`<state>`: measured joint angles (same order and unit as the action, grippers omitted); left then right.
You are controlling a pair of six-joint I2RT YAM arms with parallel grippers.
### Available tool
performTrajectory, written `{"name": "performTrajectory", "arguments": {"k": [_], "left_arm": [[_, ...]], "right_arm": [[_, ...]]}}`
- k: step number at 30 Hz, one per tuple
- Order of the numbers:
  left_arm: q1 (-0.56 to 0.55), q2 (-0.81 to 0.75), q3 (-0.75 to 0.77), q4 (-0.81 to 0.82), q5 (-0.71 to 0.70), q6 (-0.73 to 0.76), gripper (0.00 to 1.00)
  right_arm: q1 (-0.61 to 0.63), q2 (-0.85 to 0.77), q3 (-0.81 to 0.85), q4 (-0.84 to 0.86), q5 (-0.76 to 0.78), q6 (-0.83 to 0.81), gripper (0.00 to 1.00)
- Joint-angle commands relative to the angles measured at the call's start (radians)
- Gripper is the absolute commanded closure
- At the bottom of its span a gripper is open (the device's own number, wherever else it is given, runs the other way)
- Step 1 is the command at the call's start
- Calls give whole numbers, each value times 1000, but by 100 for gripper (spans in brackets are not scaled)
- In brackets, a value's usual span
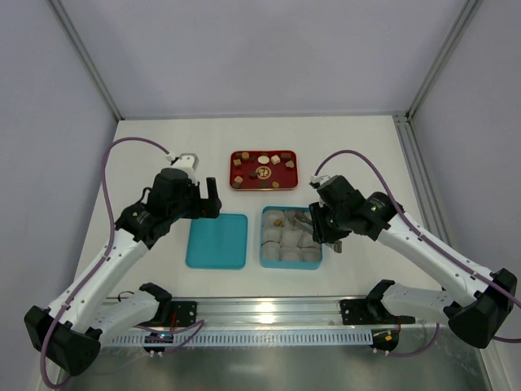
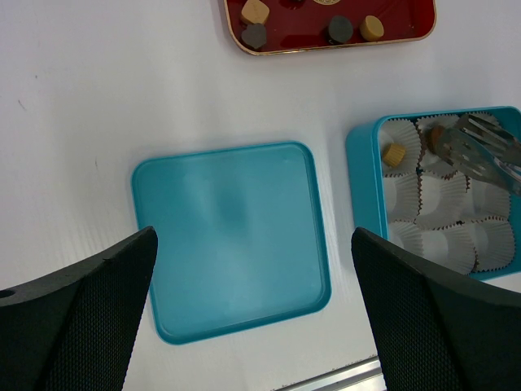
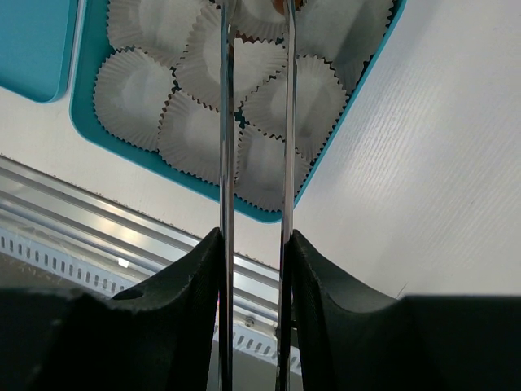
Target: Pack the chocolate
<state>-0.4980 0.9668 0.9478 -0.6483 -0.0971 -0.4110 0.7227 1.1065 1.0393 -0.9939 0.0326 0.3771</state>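
Note:
Several small brown and tan pieces of chocolate lie on the red tray. A tan chocolate sits in a white paper cup in the teal box, with a brown one beside it. My right gripper is shut on metal tongs whose arms reach over the cups, slightly apart. The tong tips run off the top of the right wrist view. My left gripper hangs wide open above the teal lid, holding nothing.
The lid lies flat to the left of the box. The red tray is behind both. An aluminium rail runs along the table's near edge, close to the box.

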Motion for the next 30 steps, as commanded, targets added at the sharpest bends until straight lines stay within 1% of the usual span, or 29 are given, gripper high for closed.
{"name": "performTrajectory", "arguments": {"k": [1,8,11,14,15,18,19,20,21,22,24,26,30], "left_arm": [[-2,1,39,6,-9,9,0],[-2,-2,37,6,-7,9,0],[-2,1,40,7,-4,9,0],[-2,1,37,6,-3,9,0],[-2,0,37,6,-4,9,0],[-2,-7,36,7,-4,9,0],[-2,-7,37,6,-4,9,0],[-2,-8,36,7,-6,9,0],[-2,-8,39,7,-4,8,0],[-2,-8,39,7,-3,8,0],[-2,-10,39,7,-3,9,0],[-2,-11,39,6,-6,9,0],[-2,-13,39,7,-6,9,0]], "right_arm": [[6,-23,67,-20,16,-1,60],[6,-19,201,-43,-10,-20,61],[4,42,280,-29,26,-49,61],[-3,150,353,23,35,-76,61],[-11,208,390,35,30,-98,61],[-40,298,468,81,6,-136,61],[-45,361,488,106,-5,-144,61],[-46,387,507,118,-14,-155,60],[-52,423,552,127,-11,-171,60],[-55,485,579,124,-7,-181,60],[-63,553,655,112,0,-193,60],[-69,629,692,106,-7,-199,57],[-71,716,766,107,-10,-207,57]]}}
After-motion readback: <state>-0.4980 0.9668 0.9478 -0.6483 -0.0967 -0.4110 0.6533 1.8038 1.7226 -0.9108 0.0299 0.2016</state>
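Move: The red chocolate tray's middle lies about 16 cm ahead of the right hand, 16 cm to its left and 12 cm below. Nearer, the just-released brown chocolate sits in the blue box 2 cm ahead and 6 cm left, the yellow chocolate 1 cm ahead and 11 cm left, both some 11 cm down. From the left hand the tray is roughly 8 cm ahead, 13 cm right and 17 cm below. Keeping the tongs, the right hand lifts 8 cm, swings some 20 cm forward-left, then sinks over the tray. ##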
